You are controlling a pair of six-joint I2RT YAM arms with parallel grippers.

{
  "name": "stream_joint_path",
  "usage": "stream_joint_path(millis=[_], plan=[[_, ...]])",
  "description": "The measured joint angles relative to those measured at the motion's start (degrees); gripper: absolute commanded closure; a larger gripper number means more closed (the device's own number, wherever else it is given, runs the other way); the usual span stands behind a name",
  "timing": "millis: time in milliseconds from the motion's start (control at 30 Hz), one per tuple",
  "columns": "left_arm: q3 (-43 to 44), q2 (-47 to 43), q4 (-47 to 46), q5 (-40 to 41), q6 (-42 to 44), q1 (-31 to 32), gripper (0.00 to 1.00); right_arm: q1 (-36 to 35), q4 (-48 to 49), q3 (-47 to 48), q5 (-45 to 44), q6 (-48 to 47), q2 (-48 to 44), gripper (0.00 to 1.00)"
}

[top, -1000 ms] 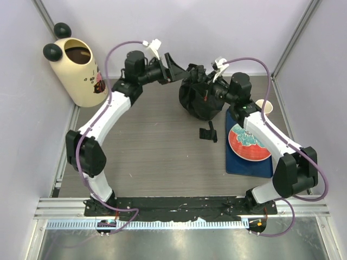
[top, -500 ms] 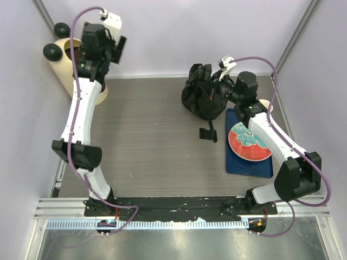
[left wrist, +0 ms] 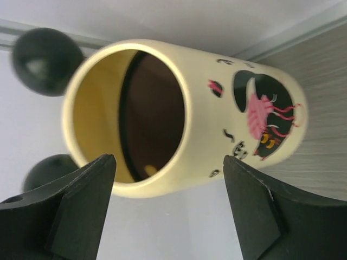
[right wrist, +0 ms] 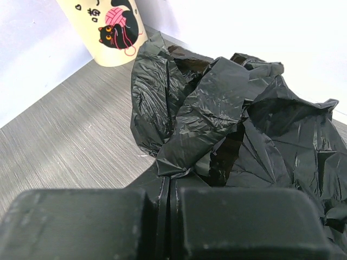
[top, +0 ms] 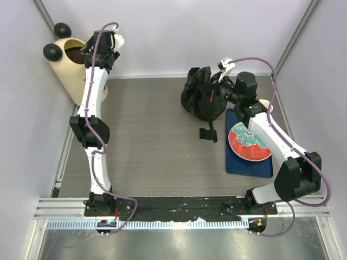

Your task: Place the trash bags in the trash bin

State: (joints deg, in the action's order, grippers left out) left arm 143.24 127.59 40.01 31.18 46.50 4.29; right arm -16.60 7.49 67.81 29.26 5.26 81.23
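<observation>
The cream trash bin (top: 73, 73) with black ball ears stands at the far left corner. In the left wrist view its mouth and brown inner bucket (left wrist: 154, 108) face me. My left gripper (top: 93, 47) hovers beside the bin's rim, and its jaws (left wrist: 168, 162) are open with nothing between them. A crumpled heap of glossy black trash bags (top: 200, 100) lies at the far middle of the table. My right gripper (top: 219, 89) is at the heap's right side, shut (right wrist: 171, 181) on a fold of trash bag (right wrist: 217, 108).
A red plate (top: 249, 142) rests on a blue mat (top: 246, 168) at the right. A small paper cup (top: 265, 105) stands behind it. A small black piece (top: 209, 132) lies in front of the heap. Purple walls enclose the table on three sides.
My left arm has swung from beside the bag heap over to the bin at the far left and stretched out, jaws open. The right gripper has stayed shut on the bag.
</observation>
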Motion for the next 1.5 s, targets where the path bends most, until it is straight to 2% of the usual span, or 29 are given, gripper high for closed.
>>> stream_joint_path(millis=[233,400,567,733,900,1067,1200,1400,1500], plan=[[0.3,-0.1,8.6,-11.4,-11.3,-3.4,0.15,0.0,-0.9,0.0,0.0,-0.2,0.0,0.99],[1.3,-0.1,9.7,-18.3,-18.1,-8.8,0.14,0.0,-2.1,0.0,0.4,-0.2,0.0,0.99],[1.6,0.4,8.2,-23.2,-20.9,-12.0,0.14,0.0,-3.1,0.0,0.7,-0.2,0.0,0.99],[3.4,3.8,7.1,-28.2,-21.1,-12.1,0.16,0.0,-3.3,0.0,0.6,-0.1,0.0,0.99],[5.2,7.2,7.0,-32.6,-20.7,-11.7,0.28,0.0,-3.3,0.0,0.6,0.0,0.0,0.99],[5.8,6.6,9.8,-38.7,-22.2,-12.0,0.43,0.0,-4.0,0.0,0.2,0.0,-0.7,0.99],[2.6,3.0,13.5,-43.4,-25.3,-12.2,0.46,0.0,-4.6,-0.3,-0.2,0.0,-1.9,0.99],[4.0,2.6,19.7,-43.9,-27.1,-11.8,0.47,0.0,-4.6,-0.3,-0.2,0.0,-2.3,0.99],[5.4,3.2,21.9,-44.8,-27.3,-11.8,0.56,0.0,-4.6,-0.3,-0.2,0.0,-2.3,0.99]])
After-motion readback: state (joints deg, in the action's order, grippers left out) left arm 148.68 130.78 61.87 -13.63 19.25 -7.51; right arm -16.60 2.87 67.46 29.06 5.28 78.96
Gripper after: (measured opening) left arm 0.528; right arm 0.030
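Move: The trash bin stands about 7 cm to the left of the open left gripper and roughly 3 cm ahead, its middle some 18 cm lower. Its two black ears sit beyond the opening: the near one about 15 cm left and 2 cm ahead of the gripper, the far one 11 cm left and 10 cm ahead. From the right gripper, which already pinches the trash bag, the bin lies around 56 cm left and 18 cm ahead. The trash bin's near right rim comes between the left gripper's fingers, one inside, one outside: the hand sinks about 9 cm, swinging left and then forward as it drops, and rolls some 50 degrees, left side dipping. Partly closing around the rim, it then draws the bin back and to the right, about 5 cm each way. ##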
